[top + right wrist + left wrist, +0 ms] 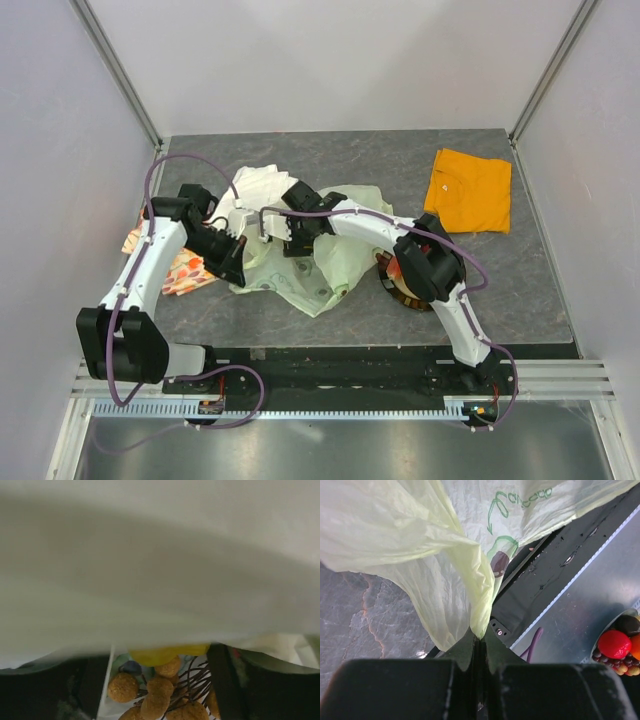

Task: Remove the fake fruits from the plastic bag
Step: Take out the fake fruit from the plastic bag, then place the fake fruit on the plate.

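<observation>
The pale green plastic bag (pixel 330 262) lies crumpled mid-table. My left gripper (pixel 238 262) is shut on a fold of the plastic bag (pixel 465 565), pinched at the gripper (pixel 480 639) tips and pulled taut. My right gripper (pixel 297 238) reaches into the bag from the right. In the right wrist view, bag film (pixel 160 565) fills the upper part. Below it the right gripper (pixel 160 662) stands open around fake fruits: a bunch of brown-orange balls (pixel 160 687) on dark stems and a yellow piece (pixel 162 656). More fruits, with a red one (pixel 614 644), lie outside the bag under the right arm (pixel 398 283).
A white cloth (pixel 258 187) lies behind the bag. A fruit-printed cloth (pixel 178 272) sits under the left arm. An orange cloth (pixel 470 190) lies at the back right. The black base rail (pixel 330 365) runs along the table's near edge.
</observation>
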Robot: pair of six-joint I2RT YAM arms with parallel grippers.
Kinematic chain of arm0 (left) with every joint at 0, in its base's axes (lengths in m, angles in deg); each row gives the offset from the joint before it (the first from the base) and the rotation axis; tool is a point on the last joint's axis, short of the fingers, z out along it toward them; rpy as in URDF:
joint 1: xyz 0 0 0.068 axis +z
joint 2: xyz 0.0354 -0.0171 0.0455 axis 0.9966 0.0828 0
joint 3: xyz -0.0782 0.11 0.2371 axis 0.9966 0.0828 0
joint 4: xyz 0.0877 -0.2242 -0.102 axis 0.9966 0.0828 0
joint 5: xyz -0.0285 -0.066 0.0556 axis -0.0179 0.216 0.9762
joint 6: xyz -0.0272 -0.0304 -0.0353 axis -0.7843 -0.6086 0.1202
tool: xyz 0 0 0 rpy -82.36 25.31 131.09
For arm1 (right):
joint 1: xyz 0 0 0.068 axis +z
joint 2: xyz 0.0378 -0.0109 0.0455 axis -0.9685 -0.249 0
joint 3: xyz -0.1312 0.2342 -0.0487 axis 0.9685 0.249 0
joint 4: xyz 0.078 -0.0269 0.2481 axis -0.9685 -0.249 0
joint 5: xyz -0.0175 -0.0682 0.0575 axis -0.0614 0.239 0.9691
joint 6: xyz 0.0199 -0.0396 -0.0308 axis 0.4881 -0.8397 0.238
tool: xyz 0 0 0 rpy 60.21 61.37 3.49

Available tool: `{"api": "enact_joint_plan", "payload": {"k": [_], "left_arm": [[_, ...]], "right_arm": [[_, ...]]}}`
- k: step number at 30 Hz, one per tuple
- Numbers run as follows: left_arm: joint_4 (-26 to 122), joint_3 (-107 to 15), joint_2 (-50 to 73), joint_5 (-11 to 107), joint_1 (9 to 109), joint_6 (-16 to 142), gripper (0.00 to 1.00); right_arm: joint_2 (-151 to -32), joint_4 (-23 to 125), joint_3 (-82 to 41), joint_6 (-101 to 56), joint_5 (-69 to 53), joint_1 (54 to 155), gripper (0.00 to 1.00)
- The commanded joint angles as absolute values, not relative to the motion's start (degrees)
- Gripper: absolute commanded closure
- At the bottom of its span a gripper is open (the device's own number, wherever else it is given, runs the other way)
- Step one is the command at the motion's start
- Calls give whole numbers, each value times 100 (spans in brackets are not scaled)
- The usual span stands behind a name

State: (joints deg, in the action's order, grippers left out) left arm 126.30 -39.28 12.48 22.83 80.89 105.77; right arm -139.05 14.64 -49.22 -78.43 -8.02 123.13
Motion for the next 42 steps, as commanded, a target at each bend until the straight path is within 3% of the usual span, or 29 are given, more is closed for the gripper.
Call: {"api": "enact_joint_plan", "payload": {"k": [1,3,6,9,20,25,42], "left_arm": [[12133,-4324,1283,1860,8060,10607,98],[12107,-4332,1265,1860,8060,10590,98],[12063,-4315,1239,1851,8060,10572,98],[11984,-4324,1273,1842,8060,10537,98],[11632,-4657,1607,2009,8060,10291,98],[11395,-4807,1765,2045,8060,10036,98],[11289,-4992,2109,1702,8060,9860,98]], "right_arm": [[-13781,1465,-4875,-8422,-729,12630,33],[-13703,1517,-4884,-8343,-790,12621,47],[-13344,1597,-4823,-8255,-747,12604,61],[-12799,1553,-4761,-8088,-589,12577,67],[-11251,201,-4946,-7288,-201,12314,72],[-10478,-134,-4191,-7349,-745,11919,73],[-8763,-1628,-1870,-8052,-914,8544,76]]}}
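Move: The yellow star fruit lies down in the bag, practically between the right hand's open fingers, about 1 cm below them. From that hand the plate is some 29 cm to the right and 6 cm back, slightly lower, and the orange cloth about 41 cm right and 13 cm ahead. From the left hand, still gripping the bag's edge, the star fruit is roughly 9 cm ahead, 14 cm right and 9 cm lower. Right pinches star fruit, lifts 20 cm, swings 30 cm right towards the plate; left carries bag edge forward. ##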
